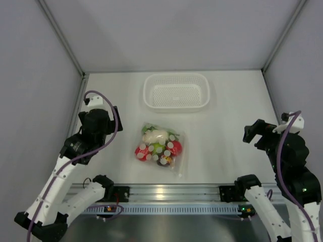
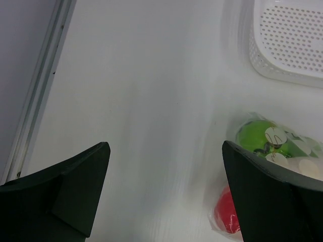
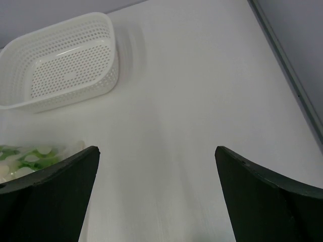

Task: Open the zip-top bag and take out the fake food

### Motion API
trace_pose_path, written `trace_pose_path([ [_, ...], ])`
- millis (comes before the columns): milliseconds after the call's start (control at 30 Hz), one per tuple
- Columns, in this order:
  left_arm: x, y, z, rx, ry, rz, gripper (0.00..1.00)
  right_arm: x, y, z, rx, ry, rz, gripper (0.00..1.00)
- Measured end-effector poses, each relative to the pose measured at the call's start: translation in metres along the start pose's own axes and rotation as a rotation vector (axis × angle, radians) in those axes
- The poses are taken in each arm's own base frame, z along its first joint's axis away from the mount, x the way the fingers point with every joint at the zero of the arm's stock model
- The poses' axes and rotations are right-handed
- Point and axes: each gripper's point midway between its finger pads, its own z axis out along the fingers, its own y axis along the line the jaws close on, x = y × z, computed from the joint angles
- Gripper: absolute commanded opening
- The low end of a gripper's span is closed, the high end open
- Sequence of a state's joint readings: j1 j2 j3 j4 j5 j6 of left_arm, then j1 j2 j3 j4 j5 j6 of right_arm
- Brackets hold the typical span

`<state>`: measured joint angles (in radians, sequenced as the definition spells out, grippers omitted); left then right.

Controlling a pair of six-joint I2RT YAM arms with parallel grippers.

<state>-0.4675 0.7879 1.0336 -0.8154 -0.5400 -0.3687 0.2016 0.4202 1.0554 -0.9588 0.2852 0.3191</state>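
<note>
The zip-top bag (image 1: 161, 146) lies flat in the middle of the table, a clear crinkly pouch. The fake food (image 1: 157, 147) is inside it: green, red and dark balls and one white piece. In the left wrist view the bag (image 2: 282, 151) shows at the right, with a green ball (image 2: 255, 135) and a red ball (image 2: 227, 212). In the right wrist view its corner (image 3: 35, 156) shows at the far left. My left gripper (image 1: 113, 120) is open and empty, left of the bag. My right gripper (image 1: 255, 133) is open and empty, well right of the bag.
A white perforated basket (image 1: 176, 91) stands at the back centre, beyond the bag; it also shows in the left wrist view (image 2: 290, 40) and the right wrist view (image 3: 58, 60). Grey walls close off the left, right and back. A metal rail (image 1: 166, 194) runs along the near edge.
</note>
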Motion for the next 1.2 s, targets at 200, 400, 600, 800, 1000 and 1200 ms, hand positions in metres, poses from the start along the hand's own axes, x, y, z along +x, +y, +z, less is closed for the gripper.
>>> trace_pose_path([
  [200, -0.006, -0.008, 0.007, -0.002, 0.022, 0.006, 0.99, 0.001, 0.000, 0.003, 0.007, 0.012, -0.005, 0.99],
  [400, -0.003, -0.043, 0.033, 0.032, 0.122, 0.040, 0.99, 0.006, 0.001, 0.009, 0.017, 0.048, -0.016, 0.99],
  [600, 0.005, -0.137, 0.028, 0.137, 0.149, 0.223, 0.99, 0.012, 0.000, 0.014, 0.028, 0.087, -0.027, 0.99],
  [800, 0.042, -0.237, -0.004, 0.231, 0.125, 0.439, 0.98, 0.010, -0.011, 0.008, 0.089, 0.091, -0.037, 0.99],
  [1000, 0.121, -0.288, -0.015, 0.211, 0.167, 0.694, 0.98, -0.020, -0.025, -0.012, 0.160, -0.001, -0.019, 1.00],
  [1200, 0.196, -0.307, -0.022, 0.173, 0.202, 0.911, 0.96, -0.034, -0.034, -0.025, 0.200, -0.050, -0.008, 1.00],
])
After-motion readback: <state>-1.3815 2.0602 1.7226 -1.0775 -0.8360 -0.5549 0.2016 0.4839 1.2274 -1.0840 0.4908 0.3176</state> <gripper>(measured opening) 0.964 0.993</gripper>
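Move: The zip-top bag's right-hand zip edge lies about 26 cm to the left gripper's right, 6 cm back and some 25 cm below. The red food inside the bag is 23 cm right and 4 cm back. The white basket is farther out, 22 cm ahead and 24 cm right, also far below. From the right gripper the zip edge is about 22 cm left, 2 cm ahead and 29 cm below. Sweep the left gripper some 33 cm right, high over the bag, starting with a short reach forward, then draw back and sink about 15 cm towards the zip edge. Meanwhile roll its left finger up and swing the hand clockwise, both by 30 to 40 degrees, with the fingers kept wide open. Late on, ease the open right gripper about 5 cm away to the right, up and slightly back. ##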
